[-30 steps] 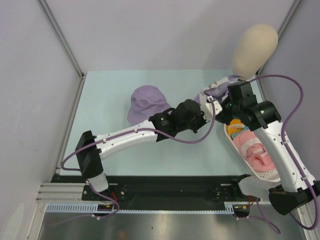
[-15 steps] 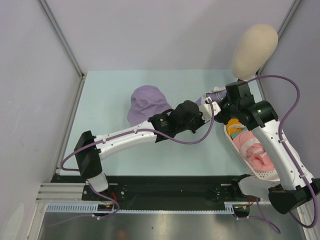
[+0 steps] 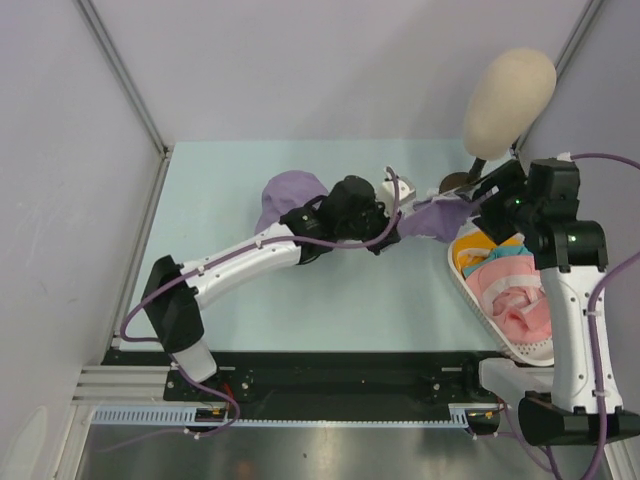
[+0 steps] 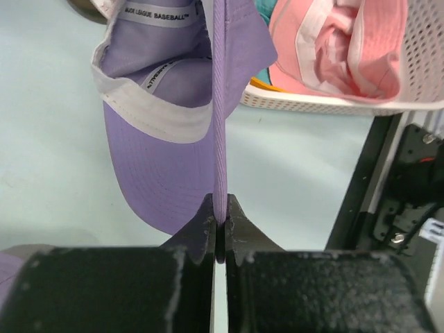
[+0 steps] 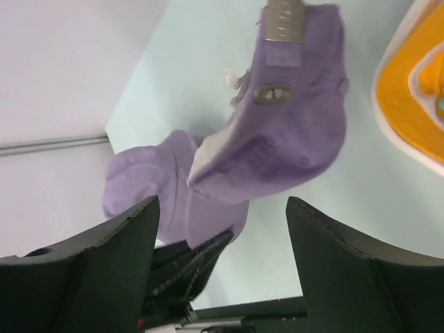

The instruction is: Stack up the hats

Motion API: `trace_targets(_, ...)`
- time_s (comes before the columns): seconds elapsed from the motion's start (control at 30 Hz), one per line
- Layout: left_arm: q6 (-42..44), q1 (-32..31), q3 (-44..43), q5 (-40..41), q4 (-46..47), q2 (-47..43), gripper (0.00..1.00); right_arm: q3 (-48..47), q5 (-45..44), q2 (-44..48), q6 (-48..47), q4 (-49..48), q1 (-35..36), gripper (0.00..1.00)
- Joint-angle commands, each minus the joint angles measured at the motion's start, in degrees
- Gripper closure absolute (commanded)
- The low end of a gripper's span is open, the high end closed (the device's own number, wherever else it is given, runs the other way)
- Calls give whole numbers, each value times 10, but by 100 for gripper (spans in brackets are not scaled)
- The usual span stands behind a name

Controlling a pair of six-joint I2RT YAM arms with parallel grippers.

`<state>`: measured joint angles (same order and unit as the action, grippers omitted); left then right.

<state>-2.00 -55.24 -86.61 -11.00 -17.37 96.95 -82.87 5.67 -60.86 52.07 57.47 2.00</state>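
A lavender bucket hat [image 3: 285, 192] lies on the table left of centre; the right wrist view shows it too [image 5: 139, 184]. Pink [image 3: 515, 300], orange [image 3: 470, 262] and teal [image 3: 510, 255] hats sit bunched in the white basket [image 3: 500, 335]. My left gripper [image 4: 220, 215] is shut on the brim edge of a purple baseball cap [image 4: 166, 139], which hangs above the table between hat and basket [image 3: 432, 215]. My right gripper [image 5: 222, 208] is open with nothing between its fingers, just right of the cap [image 5: 291, 139].
A beige mannequin head [image 3: 508, 100] stands at the back right, close behind my right gripper [image 3: 478, 190]. The white basket [image 4: 333, 104] lies along the right edge. Grey walls close in the table on the left, back and right.
My left gripper has shut on the cap's brim. My right gripper has opened, let go of the cap and drawn back to the right. The left arm has stayed almost in place.
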Motion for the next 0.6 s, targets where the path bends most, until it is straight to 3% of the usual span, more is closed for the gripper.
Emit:
trace_targets(0.0, -100, 45, -42, -87, 25, -33, 100, -27, 62, 29, -76, -41, -30, 22)
trace_targets(0.1, -191, 76, -71, -105, 33, -40, 100, -1, 123, 47, -110, -95, -22, 23)
trace_targets(0.2, -315, 107, -91, -114, 46, -43, 100, 43, 105, 83, -119, -151, 45, 25)
trace_targets(0.33, -486, 144, -74, -139, 72, -51, 100, 32, -16, 64, -159, -152, 185, 25)
trace_targets(0.47, -562, 149, -59, -158, 81, -58, 100, -10, -173, 15, -196, -143, 366, 26)
trace_targets(0.57, -618, 150, -45, -150, 73, -74, 100, -60, -303, -34, -224, -111, 429, 26)
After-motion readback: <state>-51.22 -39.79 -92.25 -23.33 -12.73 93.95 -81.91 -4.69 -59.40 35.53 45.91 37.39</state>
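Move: My left fingers already pinch the purple cap by its edge. The hat stack on the wire stand lies about 17 cm to that hand's left, 10 cm ahead and some 9 cm below. My right hand is open and empty: the cap's middle is roughly 5 cm to its left, 3 cm ahead and 9 cm below; the hat basket sits about 13 cm to its right, 5 cm back and 30 cm below, and the foam head's foot some 20 cm ahead, 5 cm right, equally low. I lift the cap about 11 cm with my left hand, also forward and a little left towards the stack, rolling the wrist some 50 degrees counter-clockwise seen from behind it, grip kept. My open right hand first rises about 3 cm, then sweeps some 13 cm left and slightly back towards my left hand, turning counter-clockwise with its fingers tipping up. ##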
